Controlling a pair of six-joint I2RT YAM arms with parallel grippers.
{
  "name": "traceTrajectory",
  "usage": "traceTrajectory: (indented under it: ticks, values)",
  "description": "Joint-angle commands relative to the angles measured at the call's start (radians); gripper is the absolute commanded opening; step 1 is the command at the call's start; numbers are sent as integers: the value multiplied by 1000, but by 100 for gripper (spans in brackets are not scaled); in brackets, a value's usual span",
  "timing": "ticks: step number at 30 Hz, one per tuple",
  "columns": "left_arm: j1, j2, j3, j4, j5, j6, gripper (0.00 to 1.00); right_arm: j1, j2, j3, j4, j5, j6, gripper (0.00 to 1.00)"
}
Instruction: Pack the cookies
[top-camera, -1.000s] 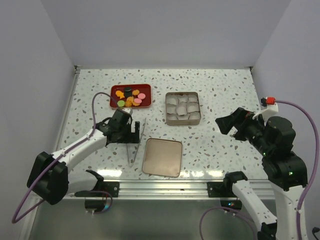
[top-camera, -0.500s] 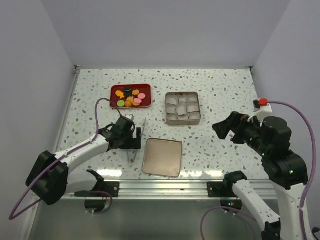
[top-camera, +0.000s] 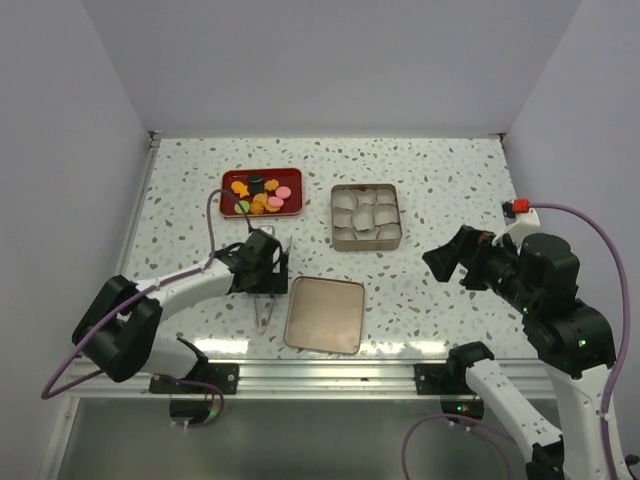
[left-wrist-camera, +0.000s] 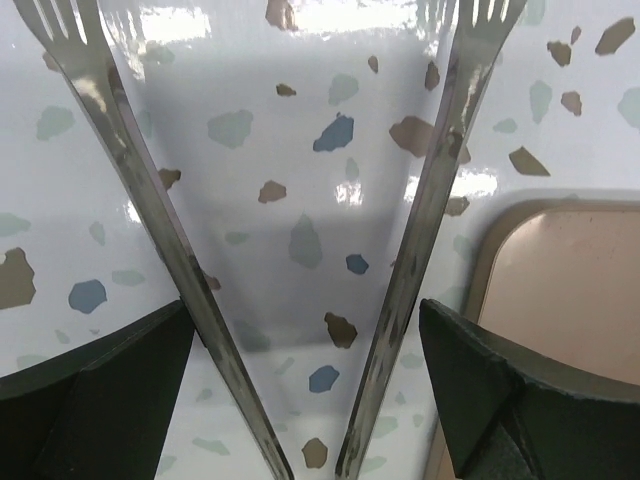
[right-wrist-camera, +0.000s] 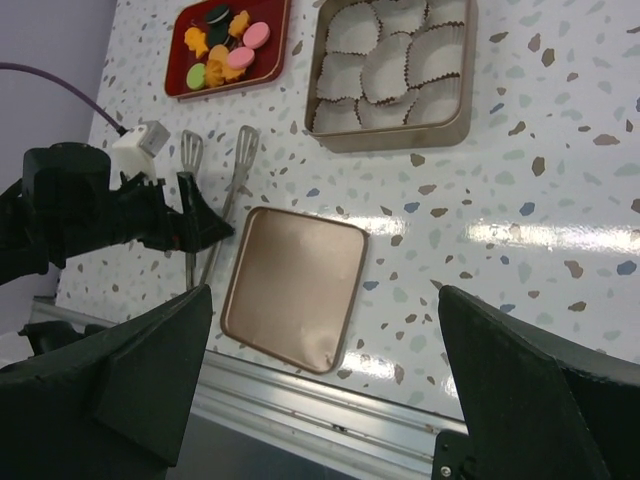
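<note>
The cookies (top-camera: 260, 195), small orange, pink, green and black pieces, lie on a red tray (top-camera: 223, 204) at the back left; the right wrist view also shows the cookies (right-wrist-camera: 225, 45). Metal tongs (top-camera: 264, 312) lie flat on the table nearer the arms. My left gripper (top-camera: 266, 274) is low over them, open. In the left wrist view the two arms of the tongs (left-wrist-camera: 430, 190) run between the spread fingers of the left gripper (left-wrist-camera: 305, 400), untouched. My right gripper (top-camera: 452, 256) hovers open above the right side and holds nothing; its wrist view shows the right gripper (right-wrist-camera: 325, 390) well above the table.
A square gold tin (top-camera: 333, 215) with white paper cups stands right of the red tray. Its copper lid (top-camera: 325, 315) lies flat by the front edge, just right of the tongs. A metal rail (top-camera: 330, 375) borders the near edge.
My left gripper has lowered over the tongs. The right gripper has drifted slightly left and down.
</note>
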Motion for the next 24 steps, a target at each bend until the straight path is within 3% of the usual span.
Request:
traceTrajectory:
  ticks: [1, 3, 8, 15, 24]
  values:
    - [-10, 84, 11, 39, -24, -25, 100, 5, -11, 33, -29, 19, -27, 99]
    - [-13, 107, 18, 23, -47, -36, 99, 5, -11, 42, -38, 25, -31, 99]
    - [-18, 107, 5, -1, -79, -57, 85, 4, -3, 49, -35, 24, -34, 99]
    - [-18, -57, 33, -98, -100, -42, 68, 4, 28, 53, 0, -16, -18, 99]
    - [-16, -192, 242, -302, -50, 21, 66, 5, 147, 113, 80, -106, 5, 99]
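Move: The left hand, fully open and low at the table, already straddles the tongs' two arms; their middle lies about 2 cm back, 1 below. The red cookie tray is some 20 cm ahead and 4 left, the divided box about 14 ahead and 21 right, and the tan tray roughly 8 back and 11 right. From the idle right hand, the tongs lie about 28 cm left, 5 ahead and 31 below. Sliding about 1.5 cm forward, level over the table, the left hand begins closing to roughly two thirds open. Its pads pinch the tongs' arms from both sides as it eases back and slightly left. Keeping that partial grip, it then rises, ever faster, about 6 cm straight up, its fingers still pointing steeply down. ##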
